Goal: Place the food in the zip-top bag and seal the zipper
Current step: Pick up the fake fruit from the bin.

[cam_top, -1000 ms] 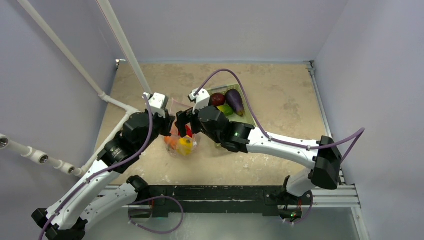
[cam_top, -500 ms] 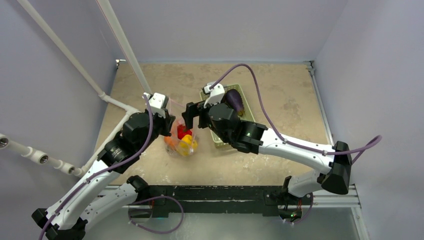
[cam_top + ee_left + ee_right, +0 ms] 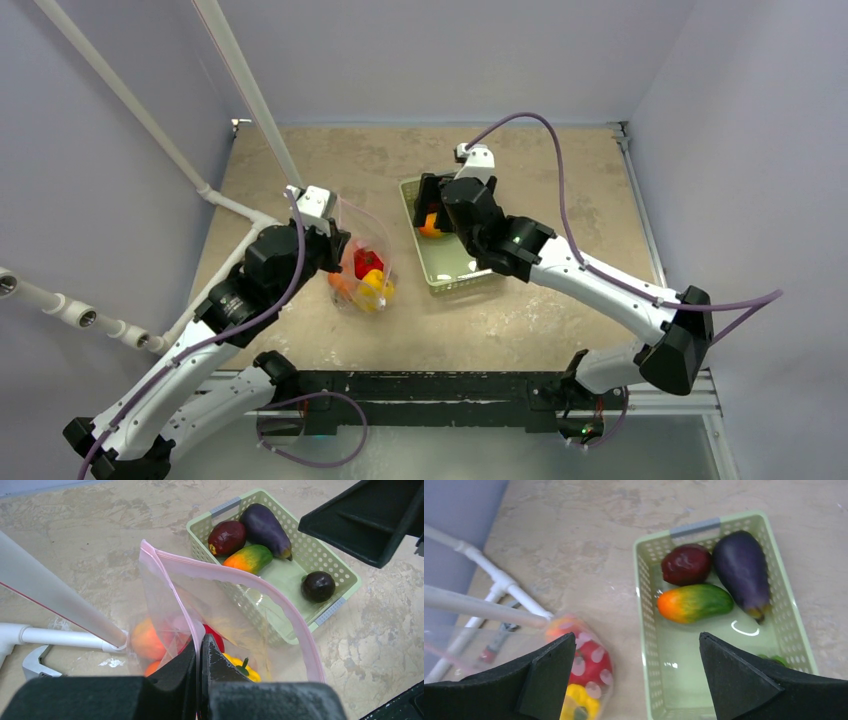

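Observation:
My left gripper (image 3: 200, 647) is shut on the near lip of the clear zip-top bag (image 3: 235, 615) and holds its mouth up and open. The pink zipper (image 3: 285, 612) arcs around that mouth. Inside lie food pieces: a red apple (image 3: 216, 641), a yellow pepper (image 3: 241, 669) and a peach (image 3: 147, 639). My right gripper (image 3: 636, 639) is open and empty, hovering above the left side of the pale green basket (image 3: 647, 655). The basket holds a purple eggplant (image 3: 741, 570), a dark red fruit (image 3: 686, 564), an orange-green fruit (image 3: 694, 602) and a dark plum (image 3: 318, 586).
In the top view the basket (image 3: 452, 272) sits just right of the bag (image 3: 362, 270), with the right gripper (image 3: 432, 202) over its far end. White pipes (image 3: 150, 135) slant across the left side, close behind the left gripper (image 3: 337, 243). Grey walls enclose the table.
My right gripper has pulled away from the bag's mouth and swung right and farther back to above the basket, still open. The left gripper has kept its hold on the bag.

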`<action>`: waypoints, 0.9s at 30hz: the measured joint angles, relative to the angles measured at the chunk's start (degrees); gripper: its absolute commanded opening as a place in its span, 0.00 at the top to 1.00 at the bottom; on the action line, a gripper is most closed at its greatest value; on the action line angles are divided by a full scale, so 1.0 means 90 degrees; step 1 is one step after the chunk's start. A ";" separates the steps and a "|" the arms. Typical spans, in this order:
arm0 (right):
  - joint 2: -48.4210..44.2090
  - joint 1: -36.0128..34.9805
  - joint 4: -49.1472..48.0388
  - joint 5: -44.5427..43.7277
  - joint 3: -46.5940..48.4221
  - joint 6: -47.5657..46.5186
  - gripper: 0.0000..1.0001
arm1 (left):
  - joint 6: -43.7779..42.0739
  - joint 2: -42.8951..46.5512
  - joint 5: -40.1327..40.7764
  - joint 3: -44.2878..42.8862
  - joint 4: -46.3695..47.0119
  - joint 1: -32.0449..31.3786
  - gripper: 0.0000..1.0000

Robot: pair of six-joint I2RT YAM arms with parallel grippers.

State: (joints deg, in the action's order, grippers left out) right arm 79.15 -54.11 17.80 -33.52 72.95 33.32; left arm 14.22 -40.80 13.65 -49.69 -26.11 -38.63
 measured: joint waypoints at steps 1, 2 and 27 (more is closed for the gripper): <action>0.0010 0.0078 0.0112 -0.0002 0.0000 0.0053 0.05 | 0.0000 0.0005 0.0000 0.0000 0.0002 0.0000 1.00; 0.0024 0.0155 0.0228 0.0002 -0.0005 0.0112 0.06 | -0.0005 0.0007 -0.0002 0.0000 0.0002 0.0000 1.00; 0.1838 0.1061 0.2222 -0.0248 -0.0372 0.1251 0.06 | -0.0012 0.0197 -0.0068 0.0000 -0.0002 0.0000 1.00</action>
State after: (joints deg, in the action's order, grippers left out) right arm 95.70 -44.56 37.80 -35.75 69.60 44.58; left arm 14.11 -39.03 13.04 -49.69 -26.13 -38.63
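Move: The dark round fruit in the near right corner of the bin lies about 14 cm to the right hand's right, 3 cm ahead and 22 cm below. At similar depth, the papaya is 12 cm ahead and 2 cm right; the eggplant 17 cm ahead, 10 cm right; the dark red fruit 19 cm ahead, 2 cm right. From the left hand the round fruit is roughly 31 cm right, 9 cm ahead and 22 cm below. The open right hand drops about 18 cm and 9 cm right towards the round fruit, tipping further down. ##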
